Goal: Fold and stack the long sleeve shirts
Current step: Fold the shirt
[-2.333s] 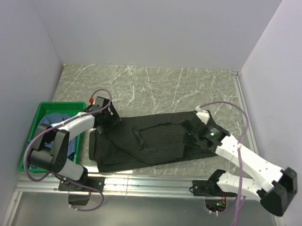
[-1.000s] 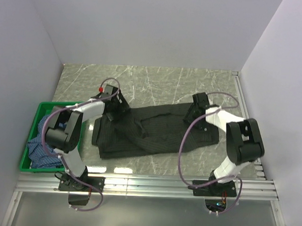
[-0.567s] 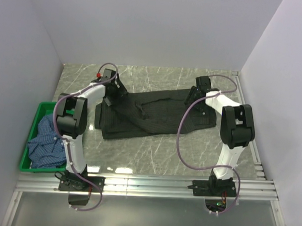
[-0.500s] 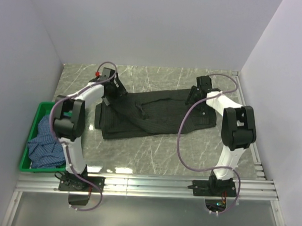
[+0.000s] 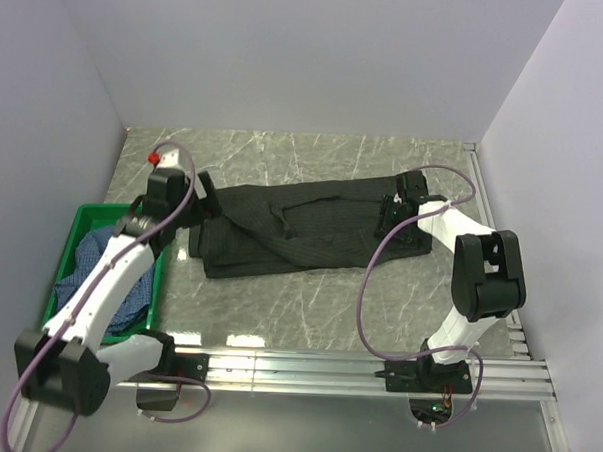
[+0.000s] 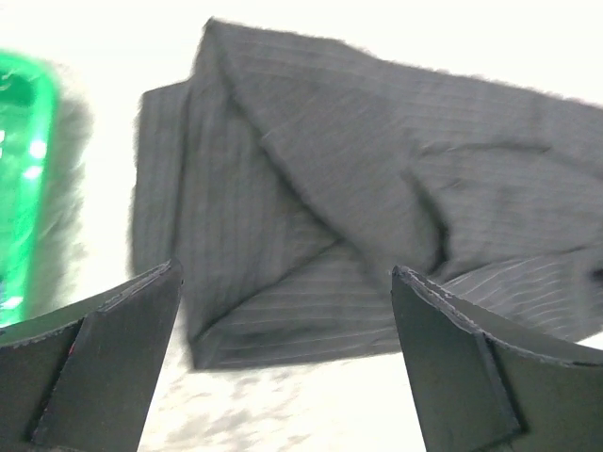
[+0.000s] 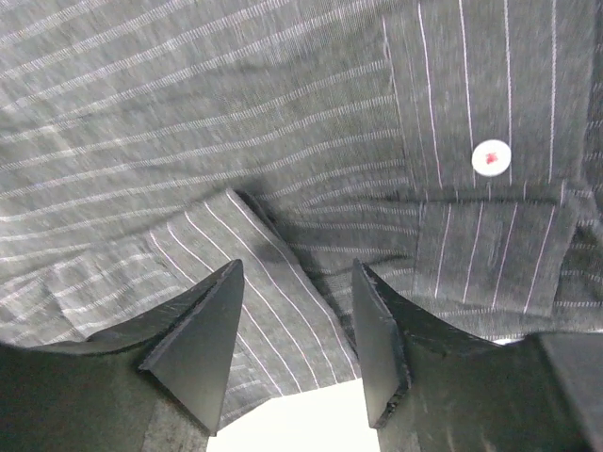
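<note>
The black pinstriped long sleeve shirt lies spread across the middle of the marble table, partly folded, with its left end doubled over. My left gripper hovers off the shirt's left end. In the left wrist view it is open wide, with the shirt beyond the fingers and nothing between them. My right gripper is over the shirt's right end. Its jaws stand apart just above the cloth edge, near a white button. The blue check shirt lies crumpled in the crate.
A green plastic crate stands at the table's left edge under my left arm; its wall shows in the left wrist view. White walls close in the back and both sides. An aluminium rail runs along the near edge.
The black shirt has slid toward the back wall. My left gripper has let go, opened wider and risen well above the table. The right gripper stayed at the shirt's right end.
</note>
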`<state>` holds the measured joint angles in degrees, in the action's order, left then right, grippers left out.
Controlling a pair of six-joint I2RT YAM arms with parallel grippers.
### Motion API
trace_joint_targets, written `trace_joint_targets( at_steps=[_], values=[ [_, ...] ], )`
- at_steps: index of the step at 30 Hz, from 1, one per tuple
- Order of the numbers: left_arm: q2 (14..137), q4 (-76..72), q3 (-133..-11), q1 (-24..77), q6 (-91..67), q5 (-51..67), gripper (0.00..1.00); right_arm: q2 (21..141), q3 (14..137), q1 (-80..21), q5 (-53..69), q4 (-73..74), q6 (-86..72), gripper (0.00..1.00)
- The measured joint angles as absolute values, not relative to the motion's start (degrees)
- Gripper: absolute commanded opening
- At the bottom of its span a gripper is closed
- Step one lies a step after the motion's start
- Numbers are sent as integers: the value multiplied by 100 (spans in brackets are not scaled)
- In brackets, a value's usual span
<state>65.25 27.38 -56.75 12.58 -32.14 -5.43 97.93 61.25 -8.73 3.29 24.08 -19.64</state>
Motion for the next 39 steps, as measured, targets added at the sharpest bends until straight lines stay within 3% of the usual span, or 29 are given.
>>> trace_joint_targets(
  at_steps=[6, 16, 20, 23, 28, 29, 34, 39],
  values=[
    [5621, 2641, -4709, 1258, -2963, -808, 99, 9793, 6110, -873, 357, 2491, -1892, 61],
    [5594, 2429, -4694, 1258, -2934, -952, 99, 10077, 6110, -873, 742, 2469, -1623, 58],
    [5594, 2425, -4694, 1258, -2934, -972, 99, 10077, 6110, -873, 856, 2434, -1531, 45],
    [5594, 2423, -4694, 1258, -2934, -993, 99, 10077, 6110, -873, 978, 2432, -1485, 28],
    [5594, 2425, -4694, 1258, -2934, -996, 99, 10073, 6110, -873, 1214, 2436, -1450, 16],
    [5594, 2425, -4694, 1258, -2934, -996, 99, 10073, 6110, -873, 1267, 2434, -1439, 10],
    [5594, 2425, -4694, 1258, -2934, -998, 99, 10073, 6108, -873, 1509, 2399, -1411, 0],
    [5599, 2423, -4694, 1258, -2934, -998, 99, 10071, 6104, -873, 1573, 2362, -1409, 0]
  ],
)
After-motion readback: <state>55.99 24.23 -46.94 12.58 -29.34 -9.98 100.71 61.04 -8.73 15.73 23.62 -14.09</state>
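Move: The right hand hovers over the shirt flap's edge, its middle about 1 cm to the hand's left, 1 cm back and some 2 cm below. A white button lies roughly 5 cm right and 3 cm ahead, and a folded cuff about 5 cm right and level with the hand, both around 2 cm below. From the high left hand, the flap is some 28 cm right, 3 cm ahead and 18 cm below. Right hand eases about 3 cm left, pinching the shirt flap's edge; left hand backs away 3 cm. ##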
